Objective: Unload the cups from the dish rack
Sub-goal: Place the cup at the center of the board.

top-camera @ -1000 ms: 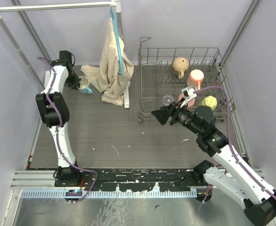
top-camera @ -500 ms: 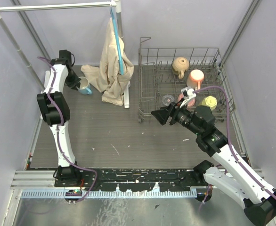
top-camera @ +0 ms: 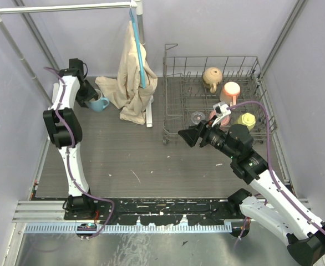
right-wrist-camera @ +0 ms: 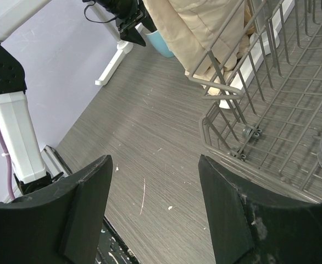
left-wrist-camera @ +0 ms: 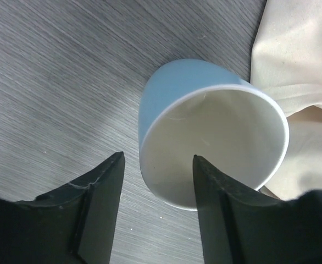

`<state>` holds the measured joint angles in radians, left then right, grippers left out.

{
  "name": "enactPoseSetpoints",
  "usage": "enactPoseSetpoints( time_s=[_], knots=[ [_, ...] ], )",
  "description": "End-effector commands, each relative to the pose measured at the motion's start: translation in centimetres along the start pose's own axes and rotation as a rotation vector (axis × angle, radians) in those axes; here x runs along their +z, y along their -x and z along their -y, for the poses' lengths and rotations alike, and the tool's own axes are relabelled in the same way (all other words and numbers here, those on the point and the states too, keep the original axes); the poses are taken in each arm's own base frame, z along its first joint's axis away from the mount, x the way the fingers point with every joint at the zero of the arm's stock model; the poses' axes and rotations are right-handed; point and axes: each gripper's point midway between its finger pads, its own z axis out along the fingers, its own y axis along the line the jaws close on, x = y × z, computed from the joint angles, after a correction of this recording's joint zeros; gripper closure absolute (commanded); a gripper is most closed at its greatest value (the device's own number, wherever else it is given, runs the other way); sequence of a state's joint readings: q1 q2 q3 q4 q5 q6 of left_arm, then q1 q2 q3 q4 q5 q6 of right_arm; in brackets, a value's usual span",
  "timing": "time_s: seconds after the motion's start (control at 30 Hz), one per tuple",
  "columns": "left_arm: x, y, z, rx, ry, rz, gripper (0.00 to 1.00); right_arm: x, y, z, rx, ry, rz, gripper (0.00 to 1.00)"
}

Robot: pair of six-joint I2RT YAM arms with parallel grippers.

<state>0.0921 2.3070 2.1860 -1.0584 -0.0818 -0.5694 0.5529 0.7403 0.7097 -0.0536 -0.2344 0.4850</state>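
Observation:
A light blue mug (top-camera: 101, 103) stands upright on the table at the far left, against the beige cloth. My left gripper (top-camera: 90, 98) is open right over it. In the left wrist view the mug (left-wrist-camera: 205, 121) has its near wall between my open fingers (left-wrist-camera: 158, 159). The grey wire dish rack (top-camera: 207, 58) holds a tan mug (top-camera: 211, 77), a salmon pink mug (top-camera: 230, 91), a yellow-green mug (top-camera: 244, 119), a clear glass (top-camera: 197, 117) and a pink mug (top-camera: 215, 113) half hidden by my right wrist. My right gripper (top-camera: 186, 137) is open and empty, just outside the rack's near left corner (right-wrist-camera: 243, 137).
A beige cloth (top-camera: 130, 83) hangs from a white rail stand (top-camera: 149, 113) between the mug and the rack. Purple walls close in the left, back and right sides. The right arm's cable (top-camera: 265, 113) arcs over the rack's near right part.
My left gripper has shifted slightly closer over the light blue mug, covering more of its white inside. The right arm has not moved.

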Motion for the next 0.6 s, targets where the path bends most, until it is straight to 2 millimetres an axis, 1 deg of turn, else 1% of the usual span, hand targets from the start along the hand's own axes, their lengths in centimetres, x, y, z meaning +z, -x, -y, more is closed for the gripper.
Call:
enactPoseSetpoints(
  time_s=[0.0, 0.07, 0.13, 0.3, 0.33, 0.37, 0.43, 0.5, 0.53, 0.57],
  knots=[
    [-1.6, 1.0, 0.7, -0.006, -0.059, 0.022, 0.36, 0.2, 1.7, -0.4, -0.005, 0.003, 0.055, 0.30],
    [-2.6, 1.5, 1.0, -0.010, -0.085, 0.042, 0.33, 0.3, 1.8, -0.4, -0.002, 0.000, 0.055, 0.30],
    [-3.7, 2.1, 1.3, -0.010, -0.109, 0.066, 0.26, 0.3, 1.9, -0.5, 0.002, 0.002, 0.055, 0.30],
    [-7.0, 2.8, 1.9, -0.028, -0.158, 0.102, 0.24, 0.3, 2.0, -0.4, 0.010, -0.007, 0.062, 0.30],
    [-7.9, 2.9, 2.1, -0.036, -0.177, 0.113, 0.24, 0.3, 2.1, -0.3, 0.008, -0.012, 0.064, 0.30],
    [-8.5, 2.5, 2.2, -0.043, -0.195, 0.106, 0.24, 0.3, 2.3, -0.2, 0.004, -0.020, 0.068, 0.30],
    [-10.3, 2.2, 2.8, -0.063, -0.257, 0.123, 0.22, 0.4, 2.5, -0.1, -0.002, -0.033, 0.070, 0.30],
    [-11.9, 1.3, 3.1, -0.085, -0.319, 0.132, 0.21, 0.5, 3.0, -0.2, -0.009, -0.035, 0.078, 0.30],
    [-13.5, 1.0, 3.2, -0.093, -0.356, 0.152, 0.20, 0.6, 3.4, -0.3, -0.013, -0.035, 0.086, 0.30],
    [-14.2, 0.4, 3.4, -0.100, -0.386, 0.152, 0.20, 0.6, 3.7, -0.4, -0.014, -0.036, 0.091, 0.30]
  ],
)
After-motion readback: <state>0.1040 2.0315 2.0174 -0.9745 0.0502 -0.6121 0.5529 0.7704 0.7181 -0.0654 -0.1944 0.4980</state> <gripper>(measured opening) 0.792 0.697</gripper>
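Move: The left hand is still low at the cup, its open fingers astride the cup's wall on the hand side; the cup's middle lies about 4 cm to the right, 2 cm ahead and 3 cm below. The lower part of the hanging towel is some 14 cm to the right of the cup, level with it, and the white stand foot about 16 cm left of the hand and 3 cm back. From the right hand the cup is roughly 30 cm ahead, 41 cm left and 22 cm below. Upward, slowly at first and then quickening, the left hand draws off the standing cup by about 9 cm, its fingers spreading further from half open so that they come clear of the wall and rim. Towards the end it also eases a couple of centimetres back and to the right, while the wrist tilts the fingertips some 10 to 15 degrees forward. ##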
